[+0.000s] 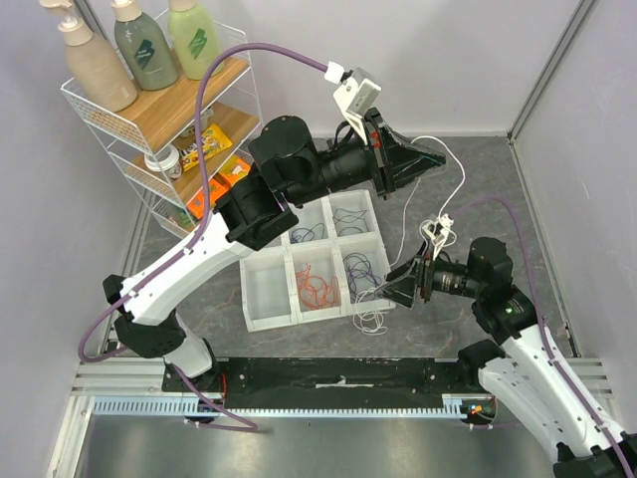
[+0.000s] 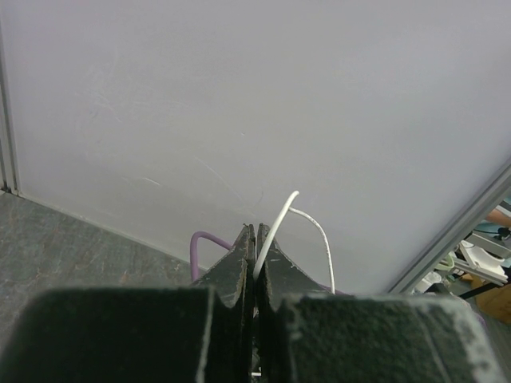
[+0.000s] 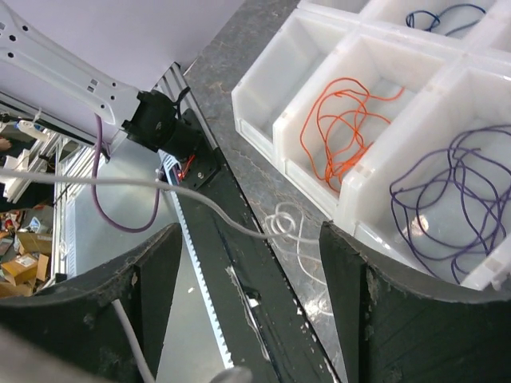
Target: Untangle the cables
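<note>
My left gripper [image 1: 438, 156] is raised at the back right, shut on a white cable [image 2: 275, 223] that sticks up from between its closed jaws [image 2: 255, 233]. The white cable [image 1: 460, 184] hangs down past the right arm and ends in loose loops [image 1: 373, 321] on the table in front of the tray. My right gripper [image 1: 398, 289] stands open at the tray's front right corner. In the right wrist view the white cable [image 3: 215, 211] runs across the gap between its fingers [image 3: 249, 239], untouched. An orange cable [image 3: 343, 128] and a purple cable [image 3: 447, 191] lie in separate tray compartments.
The white divided tray [image 1: 269, 309] sits mid-table; its back compartments hold dark blue cables [image 1: 309, 234]. A wire shelf rack [image 1: 149, 110] with bottles stands at the back left. A black rail [image 1: 328, 383] runs along the near edge. Walls close in the back and right.
</note>
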You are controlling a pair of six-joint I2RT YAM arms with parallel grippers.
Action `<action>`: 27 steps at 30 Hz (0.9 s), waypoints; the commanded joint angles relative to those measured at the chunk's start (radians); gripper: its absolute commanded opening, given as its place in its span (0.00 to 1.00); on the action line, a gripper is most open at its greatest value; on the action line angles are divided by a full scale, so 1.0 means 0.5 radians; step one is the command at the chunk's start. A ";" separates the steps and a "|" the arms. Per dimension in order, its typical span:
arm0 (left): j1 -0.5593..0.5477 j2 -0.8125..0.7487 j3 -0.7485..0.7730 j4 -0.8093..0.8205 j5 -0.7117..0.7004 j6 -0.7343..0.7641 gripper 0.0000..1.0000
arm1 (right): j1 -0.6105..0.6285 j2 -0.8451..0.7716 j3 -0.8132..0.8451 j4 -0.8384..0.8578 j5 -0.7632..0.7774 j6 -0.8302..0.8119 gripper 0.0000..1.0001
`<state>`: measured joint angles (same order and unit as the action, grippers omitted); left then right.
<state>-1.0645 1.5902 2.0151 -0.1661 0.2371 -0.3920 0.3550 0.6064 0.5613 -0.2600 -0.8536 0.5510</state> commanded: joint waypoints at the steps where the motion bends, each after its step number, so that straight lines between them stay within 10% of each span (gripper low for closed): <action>1: -0.009 -0.054 0.053 0.029 0.020 -0.090 0.02 | 0.146 0.112 0.071 0.338 0.164 0.082 0.76; 4: -0.006 -0.045 0.056 0.016 0.020 -0.090 0.02 | 0.320 0.211 0.101 0.428 0.304 0.101 0.67; 10: -0.009 -0.042 0.102 -0.164 -0.054 -0.029 0.02 | 0.465 0.226 0.132 0.394 0.596 0.198 0.03; 13: 0.003 -0.008 0.185 -0.470 -0.152 0.050 0.05 | 0.462 0.180 0.178 0.373 0.588 0.358 0.00; 20: 0.107 -0.023 0.186 -1.048 -0.115 0.167 0.81 | 0.395 0.134 0.408 0.354 0.440 0.665 0.00; 27: 0.141 -0.682 -0.685 -0.834 -0.256 0.241 0.93 | 0.128 0.257 0.598 0.357 0.115 0.812 0.00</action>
<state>-1.0031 1.4372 1.8149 -0.6029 0.1486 -0.3302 0.4816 0.7101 0.7998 -0.1108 -0.6781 0.8864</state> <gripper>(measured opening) 0.925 0.013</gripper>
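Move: The hanging strand of the white cable is about 4 cm left of the open right hand, roughly level with it. Some 20 cm below that hand lie the white cable's lower coils, 7 cm back and 3 cm left, and the dark blue cable, 4 cm ahead and 4 cm left. From the left hand, which holds the white cable high up, that strand is roughly 33 cm below, 5 cm left and 4 cm back. Right hand slides 4 cm left, pinches the white strand and rises 10 cm; left opens, dropping 12 cm towards it. ##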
